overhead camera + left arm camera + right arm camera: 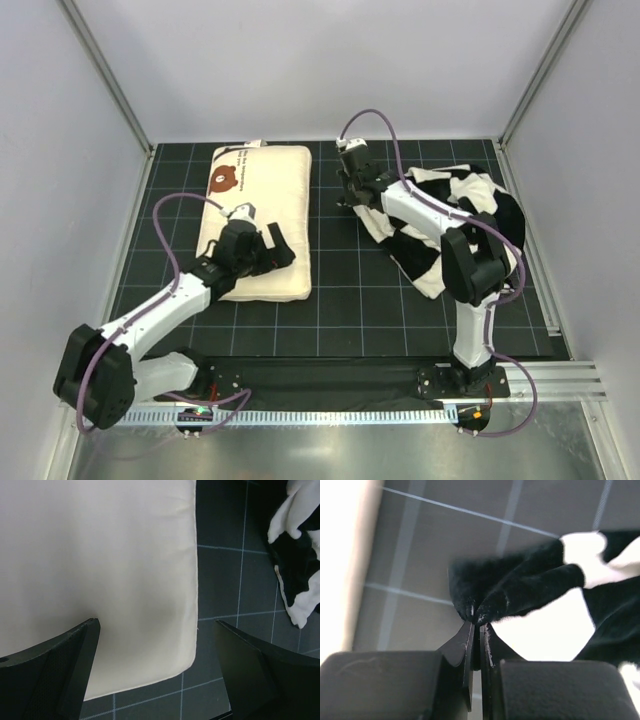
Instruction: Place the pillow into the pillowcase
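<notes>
The cream pillow (pixel 262 205) lies flat on the dark gridded table (pixel 340 300) at left, its brown bear mark at the far end. My left gripper (pixel 277 246) hovers open over the pillow's near right corner (pixel 170 645), one finger over the cushion and one over the mat. The black-and-white checked pillowcase (pixel 450 225) lies crumpled at right. My right gripper (pixel 352 205) is shut on a black edge of the pillowcase (pixel 510 592) at its left side, with fabric pinched between the fingertips (pixel 470 640).
Grey enclosure walls and metal frame posts (pixel 105 80) surround the mat. A metal rail (pixel 560 375) runs along the near right edge. A strip of bare mat (pixel 330 215) separates the pillow and the pillowcase.
</notes>
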`<state>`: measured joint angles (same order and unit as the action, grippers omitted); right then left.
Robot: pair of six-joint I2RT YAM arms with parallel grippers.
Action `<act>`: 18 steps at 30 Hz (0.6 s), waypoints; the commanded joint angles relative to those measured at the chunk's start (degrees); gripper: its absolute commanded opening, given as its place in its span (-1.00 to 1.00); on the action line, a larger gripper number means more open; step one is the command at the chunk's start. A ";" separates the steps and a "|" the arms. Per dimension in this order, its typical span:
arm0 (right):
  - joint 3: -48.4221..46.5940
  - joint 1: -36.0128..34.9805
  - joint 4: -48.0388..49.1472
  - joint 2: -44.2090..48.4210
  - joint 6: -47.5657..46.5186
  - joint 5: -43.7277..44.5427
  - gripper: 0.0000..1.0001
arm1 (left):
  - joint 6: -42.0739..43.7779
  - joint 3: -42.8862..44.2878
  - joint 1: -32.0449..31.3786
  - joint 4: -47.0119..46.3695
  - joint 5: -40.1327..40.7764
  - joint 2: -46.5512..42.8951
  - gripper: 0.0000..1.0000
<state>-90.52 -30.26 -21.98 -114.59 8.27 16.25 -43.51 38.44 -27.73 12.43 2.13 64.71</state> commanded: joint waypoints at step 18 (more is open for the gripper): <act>-2.56 -0.94 6.86 14.56 6.41 -15.46 -0.87 | -1.14 4.10 -2.61 -8.29 -7.91 18.17 0.99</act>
<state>-93.97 -30.92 -18.00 -104.47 13.74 2.07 -44.36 42.17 -32.21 5.54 -0.78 78.91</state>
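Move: The left hand hovers open over the near right part of the pillow, whose middle lies about 8 cm ahead, 7 cm to its left and 4 cm below. The bear print is roughly 20 cm ahead and 15 cm to the left of that hand. From the right hand, already holding a pillowcase corner, the pillow's middle is some 20 cm left, 4 cm back and slightly lower; the pillowcase's bulk lies about 23 cm right and 9 cm back. Upwards, fast, by some 13 cm and then easing down a little, the right hand lifts the pinched pillowcase corner while drifting about 5 cm left, closing the sideways gap to the pillow's right edge; the wrist rolls its left side up about 20 degrees. The left hand slides right about 5 cm and sinks 3 cm at the pillow's right edge, fingers still wide open, its left finger pressing into the pillow's top. ##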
